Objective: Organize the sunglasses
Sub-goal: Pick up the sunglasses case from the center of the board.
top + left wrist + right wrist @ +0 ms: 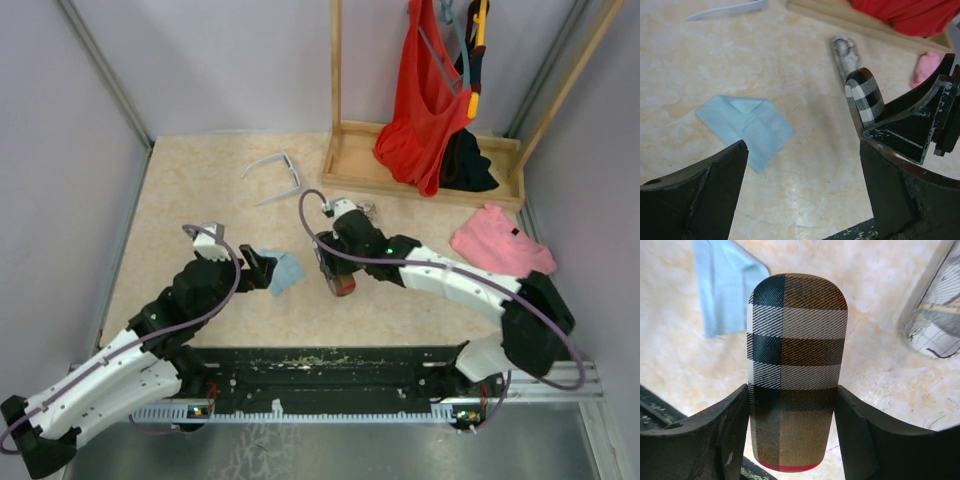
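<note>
The white-framed sunglasses lie open on the table at the back, apart from both arms; one pale arm of the sunglasses shows at the top of the left wrist view. My right gripper is shut on a brown plaid case, both fingers pressed against its long sides. My left gripper stands open and holds nothing, just left of a folded light blue cloth.
A grey-patterned case lies just beyond the plaid one. A wooden rack with red and black garments stands at the back right. A pink cloth lies on the right.
</note>
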Tool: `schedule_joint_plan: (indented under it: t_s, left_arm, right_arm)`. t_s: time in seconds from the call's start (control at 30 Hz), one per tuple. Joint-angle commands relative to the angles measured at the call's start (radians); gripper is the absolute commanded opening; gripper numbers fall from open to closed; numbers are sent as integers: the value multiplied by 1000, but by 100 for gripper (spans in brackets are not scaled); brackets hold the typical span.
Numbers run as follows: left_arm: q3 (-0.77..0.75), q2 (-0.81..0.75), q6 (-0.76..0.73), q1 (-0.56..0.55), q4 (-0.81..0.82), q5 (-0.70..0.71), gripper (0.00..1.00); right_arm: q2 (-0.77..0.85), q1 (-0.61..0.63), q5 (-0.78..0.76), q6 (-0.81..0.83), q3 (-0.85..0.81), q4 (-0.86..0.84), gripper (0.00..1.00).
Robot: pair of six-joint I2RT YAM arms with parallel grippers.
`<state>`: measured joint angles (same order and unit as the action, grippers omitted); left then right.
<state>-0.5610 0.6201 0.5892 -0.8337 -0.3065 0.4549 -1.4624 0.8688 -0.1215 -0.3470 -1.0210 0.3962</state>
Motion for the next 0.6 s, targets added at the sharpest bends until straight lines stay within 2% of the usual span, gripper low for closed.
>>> schedule_joint_plan:
  t_s: [0.0, 0.17, 0.33, 0.4, 0.5, 0.57]
  left_arm:
    - [6, -79, -109, 2, 178, -156, 98]
    - [-4, -143, -203, 2, 323, -291, 98]
    - [-47, -136, -245, 2, 373, -398, 98]
    - [-54, -125, -246, 2, 398, -441, 98]
    - [-57, -105, -247, 3, 442, -510, 98]
    - [-65, -93, -248, 3, 457, -556, 98]
  right_arm:
    - [265, 1, -6, 22, 127, -281, 0]
    - [461, -29, 138, 40, 266, -519, 0]
    - [536, -38, 155, 75, 241, -435, 0]
    - [566, -64, 142, 27, 262, -422, 0]
    - [598, -163, 294, -38, 294, -451, 0]
    - [639, -184, 384, -39, 315, -494, 0]
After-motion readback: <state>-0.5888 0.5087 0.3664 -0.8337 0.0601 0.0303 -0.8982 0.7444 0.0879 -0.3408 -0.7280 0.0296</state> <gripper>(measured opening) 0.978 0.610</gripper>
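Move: The plaid sunglasses case is already clamped in the right fingers, about 10 cm clear of the board. From that hand, the map-print case on the board lies some 11 cm ahead, 9 cm right and 10 cm below; the light-blue cloth is level with it, about 10 cm left and 11 cm below. For the left hand, the sunglasses case is roughly 14 cm right, 2 cm ahead and 7 cm lower. Keep the right fingers clamped on the sunglasses case's sides and carry it on up by about 13 cm, easing off towards the top, tipping the steeply pointing fingers up by over 30 degrees until nearly level. Raise the empty, wide-open left gripper some 12 cm as well, drawing it about 5 cm right and a little back, while tilting its fingers up and swinging them clockwise to face the case. ##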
